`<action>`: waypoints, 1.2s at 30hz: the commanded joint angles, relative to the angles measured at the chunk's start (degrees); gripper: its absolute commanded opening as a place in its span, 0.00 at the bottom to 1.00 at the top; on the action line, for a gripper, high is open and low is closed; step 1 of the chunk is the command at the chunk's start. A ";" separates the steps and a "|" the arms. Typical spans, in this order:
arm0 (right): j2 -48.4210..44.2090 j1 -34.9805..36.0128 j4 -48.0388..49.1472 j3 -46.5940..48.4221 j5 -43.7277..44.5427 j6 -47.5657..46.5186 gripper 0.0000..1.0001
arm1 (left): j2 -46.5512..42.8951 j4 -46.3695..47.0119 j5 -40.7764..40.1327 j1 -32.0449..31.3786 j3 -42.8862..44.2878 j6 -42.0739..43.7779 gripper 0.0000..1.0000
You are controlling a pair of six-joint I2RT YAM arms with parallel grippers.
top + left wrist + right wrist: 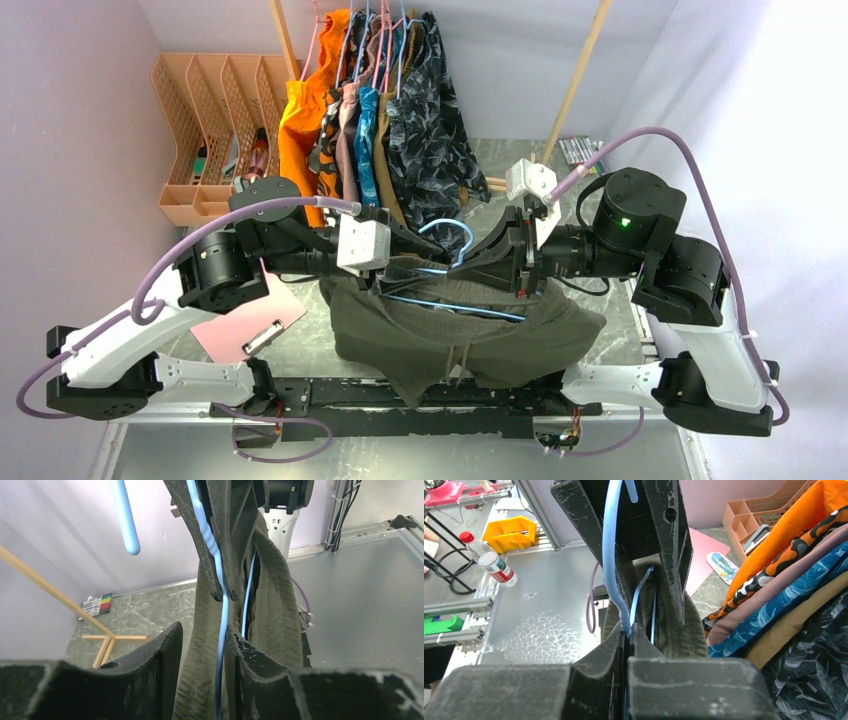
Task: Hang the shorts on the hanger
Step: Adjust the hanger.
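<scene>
The olive-green shorts (460,340) hang draped over the light-blue hanger (455,305), held above the table's near middle, hook (455,232) pointing back. My two grippers meet at the hanger's neck from either side. The left gripper (425,262) (204,627) stands open, with the ribbed waistband (272,615) and the hanger's blue wire (221,620) running loosely through the gap. The right gripper (478,258) (628,630) is shut, its tips pinching the hanger wire (610,555) just below the neck, shorts fabric (679,630) hanging beside it.
A wooden rack (575,90) at the back carries several hung garments, among them an orange one (305,110) and a dark camouflage one (435,130), close behind the hanger. A peach desk organiser (205,130) stands back left. A pink clipboard (250,320) lies under the left arm.
</scene>
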 commanded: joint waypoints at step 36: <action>-3.07 0.21 -3.09 -2.71 4.05 0.23 0.51 | -4.28 7.37 9.17 0.17 -5.07 -2.28 0.07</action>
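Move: The hanger's left shoulder wire already runs between the left hand's half-open fingers, about 1 cm behind their middle and level with them sideways. From that hand the hook stands about 4 cm ahead, 1 cm to the right and 3 cm higher, and the shorts' waistband some 3 cm back, 4 cm right and 4 cm lower. The right hand still pinches the wire at the hook's foot; the hanger's right shoulder, where its fingers next go, lies about 2 cm to its right and 2 cm below. The hanger's left shoulder is pinched by the left fingers as they shut, and only then does the right hand open to about half and let go at the hook's foot. The right hand slips some 2 cm right and 2 cm down, its parted fingers around the right shoulder wire, while the left hand keeps its pinch, sinks about 1.5 cm and draws back some 2 cm, turning slightly clockwise. ##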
